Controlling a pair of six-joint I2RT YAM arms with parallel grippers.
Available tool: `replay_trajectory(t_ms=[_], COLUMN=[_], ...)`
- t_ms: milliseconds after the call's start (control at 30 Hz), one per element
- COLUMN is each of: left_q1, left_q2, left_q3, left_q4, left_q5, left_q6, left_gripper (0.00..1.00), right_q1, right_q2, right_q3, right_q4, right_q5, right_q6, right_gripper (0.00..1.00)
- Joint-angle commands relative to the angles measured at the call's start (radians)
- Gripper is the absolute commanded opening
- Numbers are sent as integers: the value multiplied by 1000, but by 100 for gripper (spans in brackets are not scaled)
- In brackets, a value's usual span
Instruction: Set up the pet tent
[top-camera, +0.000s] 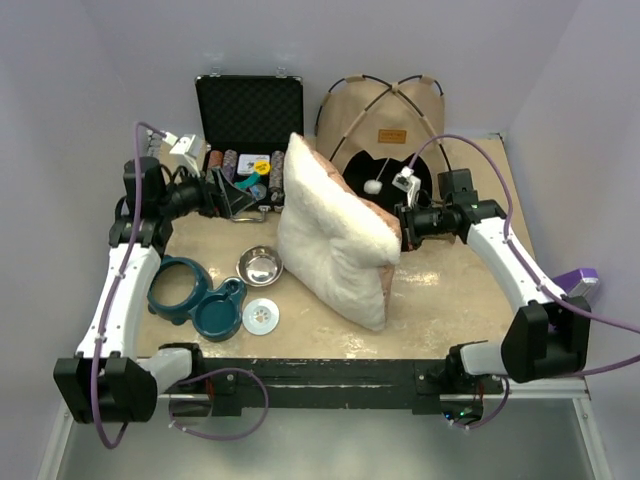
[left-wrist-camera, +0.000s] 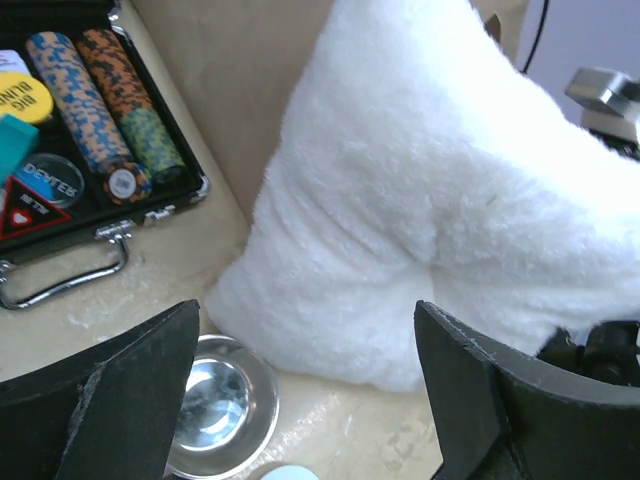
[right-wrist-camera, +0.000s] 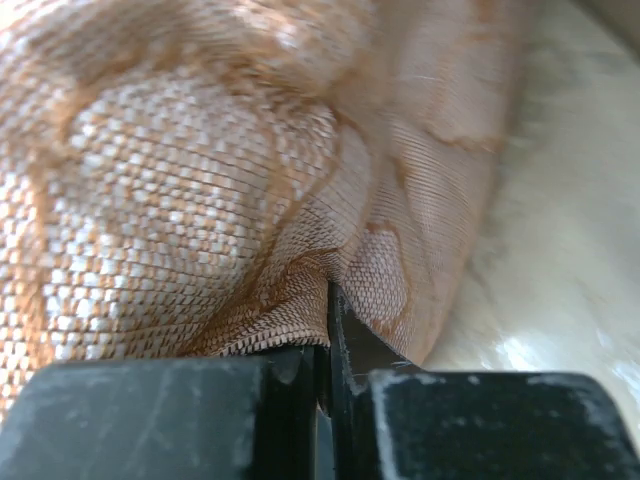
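The pet tent (top-camera: 385, 125) stands at the back right: tan canvas on thin black poles, with a brown label patch (top-camera: 390, 136). A white pom-pom (top-camera: 372, 187) hangs in its dark doorway. A big pillow (top-camera: 330, 235) stands on edge in front of it, fluffy white on one face and woven beige on the other. My right gripper (top-camera: 400, 225) is at the pillow's right side. In the right wrist view this gripper (right-wrist-camera: 328, 320) is shut on a fold of the pillow's woven fabric (right-wrist-camera: 200, 180). My left gripper (top-camera: 240, 195) is open left of the pillow (left-wrist-camera: 430, 200), with nothing between its fingers (left-wrist-camera: 120, 390).
An open black case (top-camera: 247, 120) with poker chips lies at the back left, just behind the left gripper. A steel bowl (top-camera: 259, 265) sits next to the pillow's lower left corner. A teal double bowl holder (top-camera: 195, 295) and a white disc (top-camera: 260, 316) lie near the front left.
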Motion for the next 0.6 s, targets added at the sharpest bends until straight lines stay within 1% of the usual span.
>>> replay_trajectory(t_ms=[0, 67, 100, 133, 200, 333, 400, 500, 567], left_q1=[3, 0, -6, -14, -23, -147, -187, -209, -209], left_q2=[-105, -116, -122, -120, -96, -33, -19, -22, -30], left_q3=[-94, -133, -147, -155, -170, -180, -199, -255, -291], left_q4=[54, 74, 79, 86, 102, 111, 152, 233, 293], left_q5=[92, 103, 89, 70, 54, -39, -49, -61, -64], left_q6=[-49, -7, 23, 48, 86, 122, 113, 71, 57], left_gripper=[93, 93, 93, 93, 92, 88, 88, 88, 91], right_q1=[-63, -90, -100, -110, -133, -241, -296, -347, -382], right_q2=[-45, -56, -65, -73, -97, -146, -172, -223, -270], right_q3=[47, 53, 51, 56, 71, 117, 143, 143, 111], right_q4=[36, 24, 19, 13, -8, -31, -59, -97, -101], right_q5=[245, 271, 283, 301, 349, 368, 372, 426, 450], right_q6=[91, 103, 103, 137, 138, 161, 155, 178, 210], right_gripper=[17, 46, 54, 64, 76, 88, 93, 98, 99])
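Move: The right hand pinches the pillow's right side, the pillow's middle about 14 cm to its left, level in depth and some 4 cm lower; the tent stands about 17 cm ahead of it and 3 cm left. From the left hand, the pillow's middle is about 22 cm right, 4 cm back and 12 cm below; the metal bowl is some 11 cm back, 4 cm right and the chip case 10 cm ahead, straight on, both about 24 cm below. Right hand opens wide, releasing the pillow, going 13 cm right and forward; left hand sinks rightward towards the pillow. ##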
